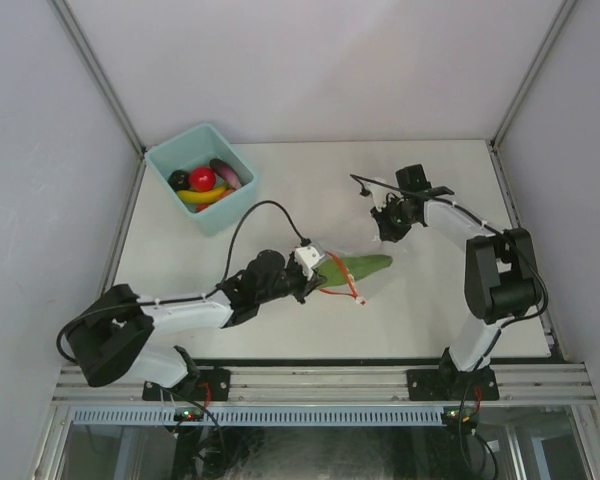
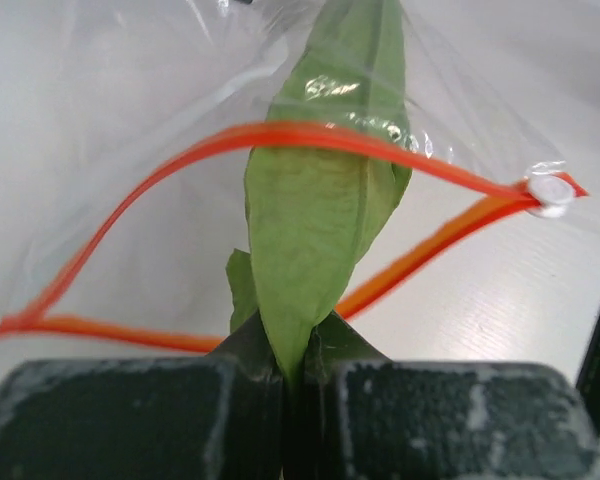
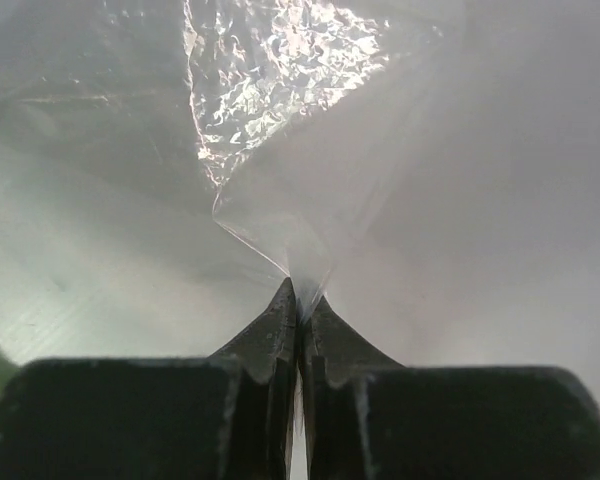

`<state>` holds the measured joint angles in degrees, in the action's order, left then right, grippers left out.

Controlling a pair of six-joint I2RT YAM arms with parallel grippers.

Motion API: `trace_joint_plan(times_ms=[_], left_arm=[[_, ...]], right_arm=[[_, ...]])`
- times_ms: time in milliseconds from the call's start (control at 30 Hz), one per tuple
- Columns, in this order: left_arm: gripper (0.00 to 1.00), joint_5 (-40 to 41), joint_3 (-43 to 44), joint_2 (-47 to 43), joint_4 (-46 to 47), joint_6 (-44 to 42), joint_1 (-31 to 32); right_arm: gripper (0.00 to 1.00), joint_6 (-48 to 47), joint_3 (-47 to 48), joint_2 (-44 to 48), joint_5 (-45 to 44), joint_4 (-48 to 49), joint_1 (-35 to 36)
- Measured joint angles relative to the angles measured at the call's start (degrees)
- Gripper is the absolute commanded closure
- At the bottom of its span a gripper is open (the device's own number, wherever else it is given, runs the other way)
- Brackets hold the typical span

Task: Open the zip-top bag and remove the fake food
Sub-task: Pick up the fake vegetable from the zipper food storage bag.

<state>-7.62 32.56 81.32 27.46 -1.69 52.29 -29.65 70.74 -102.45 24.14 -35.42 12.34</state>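
Observation:
The zip-top bag (image 1: 352, 252) lies mid-table, clear and crinkly, with its orange-red zip strip (image 2: 280, 135) pulled apart into an open loop. A green leafy piece of fake food (image 2: 320, 190) sticks out through that mouth. My left gripper (image 2: 295, 350) is shut on one end of the leaf. At the bag's far end my right gripper (image 3: 300, 295) is shut on a pinch of the clear plastic (image 3: 280, 120). In the top view the left gripper (image 1: 318, 270) sits left of the leaf (image 1: 360, 267) and the right gripper (image 1: 386, 230) sits beyond it.
A light teal bin (image 1: 232, 205) stands at the back left and holds a red apple (image 1: 202, 178), a yellow banana (image 1: 202, 196), a purple eggplant (image 1: 226, 173) and a dark round piece (image 1: 179, 180). Grey walls close in the table on three sides.

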Motion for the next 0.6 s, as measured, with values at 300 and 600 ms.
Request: trace_joint_plan(times_ms=[300, 600], left_arm=[[1.00, -6.95, -4.63, -10.36, -7.04, 11.54, -5.60], [1.00, -10.45, -4.68, -21.51, -23.19, 19.34, -9.18]], right_arm=[[1.00, -2.10, -5.03, 7.17, -12.28, 7.78, -0.35], [1.00, -2.10, -5.05, 7.28, -13.27, 9.35, -3.85]])
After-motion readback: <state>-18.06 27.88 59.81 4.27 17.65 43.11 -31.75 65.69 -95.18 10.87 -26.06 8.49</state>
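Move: The green vegetable is already pinched in the left fingers, its middle about 6 cm to their right, 2 cm ahead and 3 cm lower. The orange-edged bag mouth lies around it, some 6 cm right, 1 cm ahead and 4 cm below. The blue bin stands roughly 24 cm ahead, 27 cm left and 5 cm lower. From the right hand, closed on the bag's far part, the vegetable lies about 9 cm left and 8 cm back, roughly level in height. The green vegetable is drawn lengthwise out through the bag's mouth: the left hand keeps its pinch and pulls about 7 cm left while also backing off, rolling some 25 degrees around the line of its fingers. Against it the right hand, still shut on the film, draws the bag right and forward while rising slightly, its fingertips swinging forward. ##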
